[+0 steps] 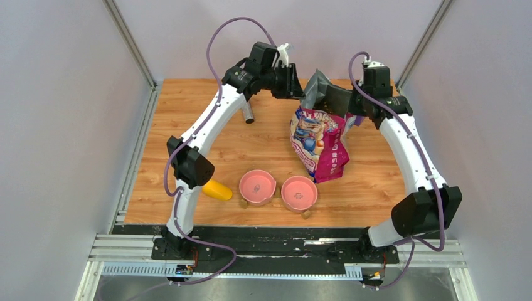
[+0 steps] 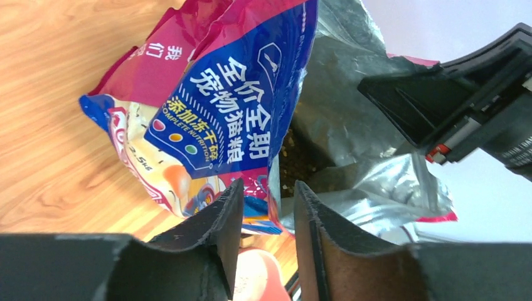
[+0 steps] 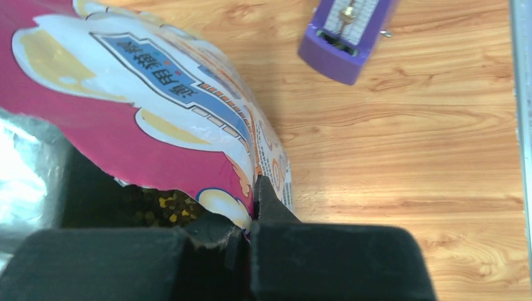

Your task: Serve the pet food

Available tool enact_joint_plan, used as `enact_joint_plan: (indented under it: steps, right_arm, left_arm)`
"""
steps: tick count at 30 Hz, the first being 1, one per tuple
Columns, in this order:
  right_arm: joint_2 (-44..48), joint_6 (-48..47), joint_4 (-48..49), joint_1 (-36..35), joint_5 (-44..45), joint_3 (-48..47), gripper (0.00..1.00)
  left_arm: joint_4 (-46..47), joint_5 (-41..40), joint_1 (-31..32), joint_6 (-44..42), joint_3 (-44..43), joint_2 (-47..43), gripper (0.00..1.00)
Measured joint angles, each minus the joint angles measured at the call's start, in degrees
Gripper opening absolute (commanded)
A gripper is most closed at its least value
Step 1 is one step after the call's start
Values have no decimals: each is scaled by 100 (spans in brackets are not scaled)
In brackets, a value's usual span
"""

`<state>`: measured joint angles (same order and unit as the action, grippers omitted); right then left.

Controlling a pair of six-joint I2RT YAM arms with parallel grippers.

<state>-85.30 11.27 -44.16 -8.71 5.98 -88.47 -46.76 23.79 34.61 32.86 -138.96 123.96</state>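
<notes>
The glossy purple-pink bag [image 1: 319, 143] stands upright at the table's middle, its silver-lined mouth pulled open at the top. Pet food shows as dark kibble inside the bag [image 2: 295, 158], and again in the right wrist view [image 3: 157, 210]. My right gripper [image 1: 327, 95] is shut on the bag's top rim, with the pink edge pinched between its fingers [image 3: 254, 207]. My left gripper [image 1: 300, 88] hovers at the opposite side of the mouth. Its jaws stand apart [image 2: 268, 184], and the bag's edge [image 2: 274, 188] lies just beyond the tips.
Two pink bowls [image 1: 257, 186] [image 1: 299, 192] sit near the front edge, with a yellow scoop [image 1: 217, 189] to their left. A metal cylinder [image 1: 248, 113] lies under the left arm. A purple block [image 3: 345, 34] sits behind the bag on the right.
</notes>
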Motion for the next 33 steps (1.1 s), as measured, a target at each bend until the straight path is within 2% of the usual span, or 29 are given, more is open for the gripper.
enact_joint_plan:
  steps: [4, 11, 16, 21, 25, 27, 31, 33]
  right_arm:
    - [0, -70, 59, 232, 105, -11, 0]
    - [0, -350, 227, 374, 114, -31, 0]
    - [0, -627, 400, 415, -59, -72, 0]
    - [-4, -804, 544, 446, -376, -197, 1]
    - [-4, -702, 566, 472, -708, -238, 27]
    - [-2, -590, 560, 501, -881, -396, 43]
    - [133, -341, 616, 518, -1276, -758, 64]
    - [275, -223, 654, 522, -1515, -839, 71]
  left_arm:
    - [208, 225, -15, 90, 57, 0, 63]
    - [361, 199, -76, 13, 352, -168, 71]
    - [444, 55, -326, -28, 1051, -715, 79]
    - [479, -313, -732, -109, 2197, -1705, 87]
    - [448, -813, -1086, -166, 3366, -2684, 95]
    - [387, -1141, -1263, -164, 3978, -3143, 97]
    - [203, -1735, -1727, -4, 5344, -3950, 98]
    - [72, -1987, -1971, 111, 5980, -4225, 98]
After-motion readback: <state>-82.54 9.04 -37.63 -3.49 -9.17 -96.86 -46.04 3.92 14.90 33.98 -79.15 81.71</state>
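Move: Out to the left hand's left lies the yellow scoop, about 34 cm over, some 19 cm back and 28 cm below. The left-hand pink bowl is level with the scoop but only about 14 cm left of this hand; the pet food bag's middle lies some 9 cm to its right, 7 cm back. For the right hand, still pinching the bag's right rim, the bag's middle is about 9 cm left, 6 cm back and 12 cm below; the purple holder stands 15 cm ahead, 8 cm right. Opening wide beside the bag's left rim, the left hand lingers, then sweeps some 27 cm left towards the scoop, ending back and down while turning about 35 degrees counter-clockwise. The right hand keeps its pinch, drawing the rim about 3 cm right and slightly forward, then opens, lets go and rises clear, about 10 cm up in all, its fingers tipping up some 15 degrees. ##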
